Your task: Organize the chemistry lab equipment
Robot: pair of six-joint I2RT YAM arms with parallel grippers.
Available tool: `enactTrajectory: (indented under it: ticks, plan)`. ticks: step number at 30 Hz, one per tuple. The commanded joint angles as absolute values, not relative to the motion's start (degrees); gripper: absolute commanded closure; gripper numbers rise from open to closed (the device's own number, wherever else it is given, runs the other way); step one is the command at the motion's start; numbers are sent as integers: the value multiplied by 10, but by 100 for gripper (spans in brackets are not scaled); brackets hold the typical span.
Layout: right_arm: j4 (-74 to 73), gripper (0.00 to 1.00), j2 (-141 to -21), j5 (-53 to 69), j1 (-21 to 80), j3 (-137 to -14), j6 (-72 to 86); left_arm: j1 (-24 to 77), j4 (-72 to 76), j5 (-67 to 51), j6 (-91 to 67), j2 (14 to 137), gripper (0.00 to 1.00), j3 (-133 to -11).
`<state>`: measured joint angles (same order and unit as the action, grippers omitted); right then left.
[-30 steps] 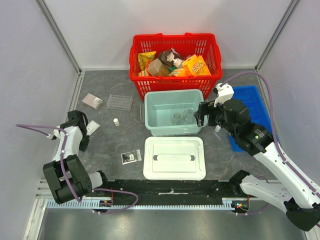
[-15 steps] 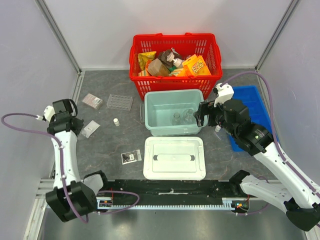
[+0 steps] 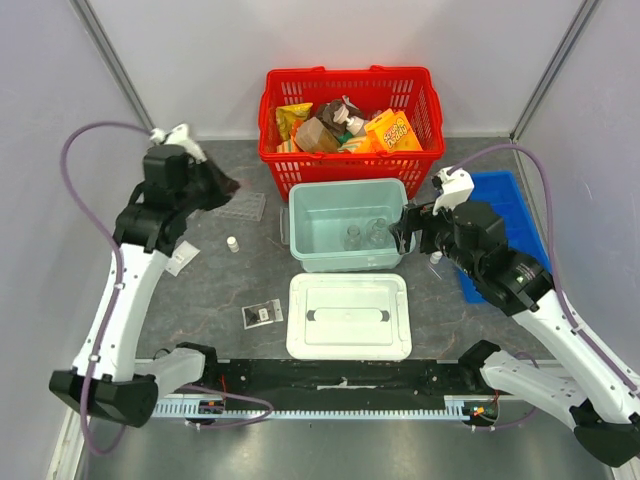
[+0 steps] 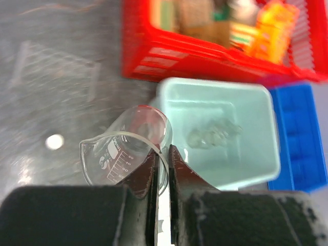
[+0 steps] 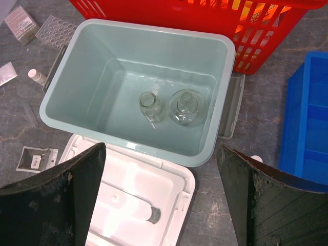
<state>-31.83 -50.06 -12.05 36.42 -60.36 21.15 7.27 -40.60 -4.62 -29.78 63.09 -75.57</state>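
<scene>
My left gripper (image 4: 163, 154) is shut on the rim of a clear glass beaker (image 4: 123, 154) with printed graduations and holds it in the air. In the top view this gripper (image 3: 225, 188) hangs over the well plate (image 3: 245, 208), left of the teal bin (image 3: 345, 262). Two small glass flasks (image 5: 150, 105) (image 5: 187, 106) stand inside the bin. My right gripper (image 5: 160, 151) is open and empty above the bin's right near corner. A white vial (image 3: 232, 243) and two flat packets (image 3: 262, 314) (image 3: 182, 257) lie on the table.
The bin's white lid (image 3: 348, 316) lies in front of it. A red basket (image 3: 350, 110) of snack packs stands behind the bin, and a blue tray (image 3: 515, 200) sits at the right. Another small white vial (image 5: 254, 159) is beside the bin's right side.
The left arm has swung up from the near left of the table to the far left, toward the bin, carrying the beaker. The right arm has hardly moved.
</scene>
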Motion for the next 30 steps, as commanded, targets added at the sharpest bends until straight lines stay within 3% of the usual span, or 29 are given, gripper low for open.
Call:
enactTrajectory:
  ticks: [1,11,30]
  plan:
    - [-312,4,-489,-120,366,-604,216,205,-407,-19,-208,690,97,-842]
    - [-315,4,-470,-143,366,-592,214,388,-433,63,-113,852,97,-934]
    - [-318,5,-459,-172,366,-584,205,412,-381,91,-74,995,92,-885]
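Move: The left hand already holds the glass beaker. The middle of the green bin it is bound for lies about 28 cm to its right, 2 cm ahead and 25 cm below. On the bin's floor a small glass jar stands near that middle, with the round flask some 6 cm farther right. The white-capped vial is almost under the hand, about 3 cm left of it. From the right hand, the bin's middle is roughly 9 cm ahead, 13 cm left and 23 cm below. Still pinching the beaker by its wall, the left hand swings about 20 cm right over the bin's left end, rising slightly at first, then sinks to finish some 13 cm lower than it began. Its wrist turns about 35 degrees clockwise while its left side rolls up around 30 degrees; the fingers keep their hold. The open, empty right hand eases about 2 cm right. ##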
